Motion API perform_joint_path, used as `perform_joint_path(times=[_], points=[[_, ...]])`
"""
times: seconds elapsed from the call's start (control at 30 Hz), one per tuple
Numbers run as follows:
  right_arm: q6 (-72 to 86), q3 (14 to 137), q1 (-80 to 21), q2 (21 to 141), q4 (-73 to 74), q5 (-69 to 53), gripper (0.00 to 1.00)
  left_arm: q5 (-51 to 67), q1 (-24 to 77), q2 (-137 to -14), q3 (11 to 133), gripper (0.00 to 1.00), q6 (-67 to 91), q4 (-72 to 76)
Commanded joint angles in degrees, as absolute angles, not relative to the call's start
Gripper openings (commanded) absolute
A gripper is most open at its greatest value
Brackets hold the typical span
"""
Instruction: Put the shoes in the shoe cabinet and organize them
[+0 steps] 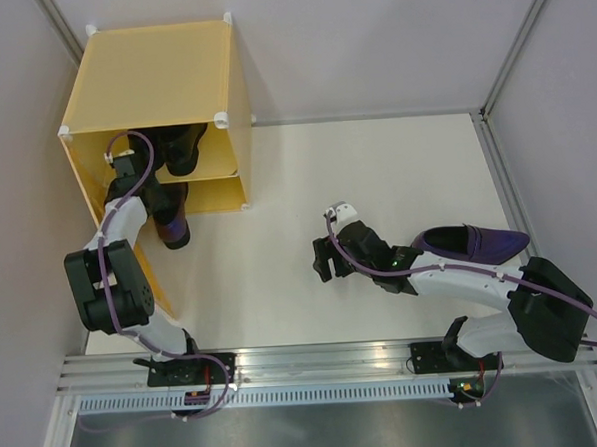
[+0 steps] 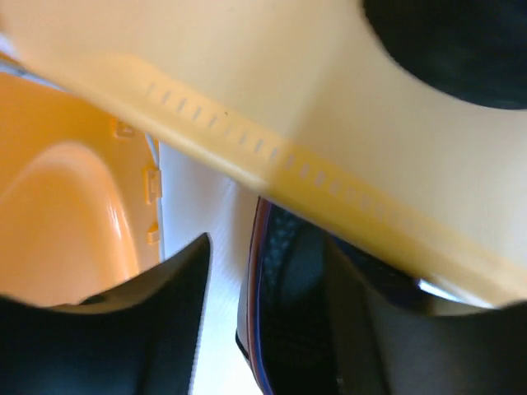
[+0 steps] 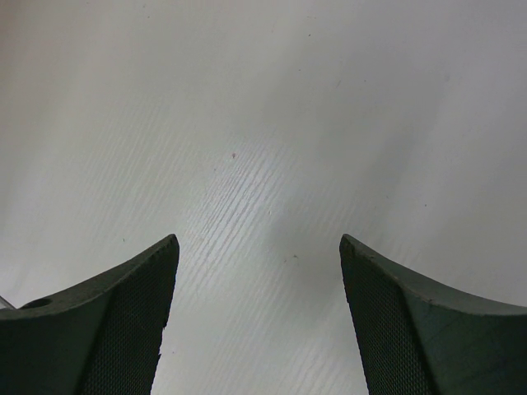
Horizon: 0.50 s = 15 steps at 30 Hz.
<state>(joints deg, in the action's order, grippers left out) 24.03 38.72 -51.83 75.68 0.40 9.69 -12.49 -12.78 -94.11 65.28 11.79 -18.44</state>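
The yellow-orange shoe cabinet stands at the far left with its open front towards me. The black shoes sit on its inner shelf. One dark purple shoe lies half inside the lower compartment, its toe pointing out. My left gripper is open at that shoe. In the left wrist view the shoe's side wall stands between the fingers, with a gap on the left side. The second purple shoe lies on the table at the right. My right gripper is open and empty over bare table.
The cabinet's door hangs open along the left, beside my left arm; its embossed inside shows in the left wrist view. The shelf's front edge crosses just above the left fingers. Grey walls close in on the left, back and right.
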Motion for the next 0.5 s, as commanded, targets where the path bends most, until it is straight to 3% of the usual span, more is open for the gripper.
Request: perform_joint_path(times=[0.0,0.03,0.07,0.2,0.47], points=[[24.52,39.46,-51.50,76.11,-2.02,8.35,0.83,-12.22,-12.66,-88.43,63.12,0.64,12.38,-14.68],[24.52,39.46,-51.59,76.20,-2.02,8.26,0.83,-11.78,-12.66,-85.98,62.41,0.69,12.91,-14.76],[24.61,39.46,-51.50,75.94,-2.02,8.35,0.83,-11.08,-12.66,-84.39,61.79,0.81,13.44,-14.94],[24.52,39.38,-51.50,75.76,-1.93,8.70,0.83,-6.95,-12.39,-76.92,56.26,0.99,15.81,-15.47],[24.70,39.20,-51.50,75.85,-2.72,7.21,0.83,-6.24,-10.55,-65.75,46.85,1.00,19.60,-17.75]])
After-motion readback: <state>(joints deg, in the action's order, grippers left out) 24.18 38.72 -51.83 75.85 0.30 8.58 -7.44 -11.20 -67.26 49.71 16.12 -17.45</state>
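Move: The purple shoe lying half inside the lower compartment has its middle about 6 cm ahead of the left hand, 4 cm to its right and 6 cm below. The shelf's front edge stands some 4 cm ahead and 9 cm right, 2 cm above; the black pair on it is centred about 14 cm ahead, 9 cm right and 7 cm up. From the right hand, the same purple shoe lies some 22 cm ahead, 37 cm left and 7 cm lower. The purple shoe is left where it lies, toe under the shelf, as the left hand backs out of the cabinet front: up first, then up and back together, about 6 cm each way, drifting some 4 cm right. The half-open fingers spread fully on the way, and the hand tips up about 15 degrees. ##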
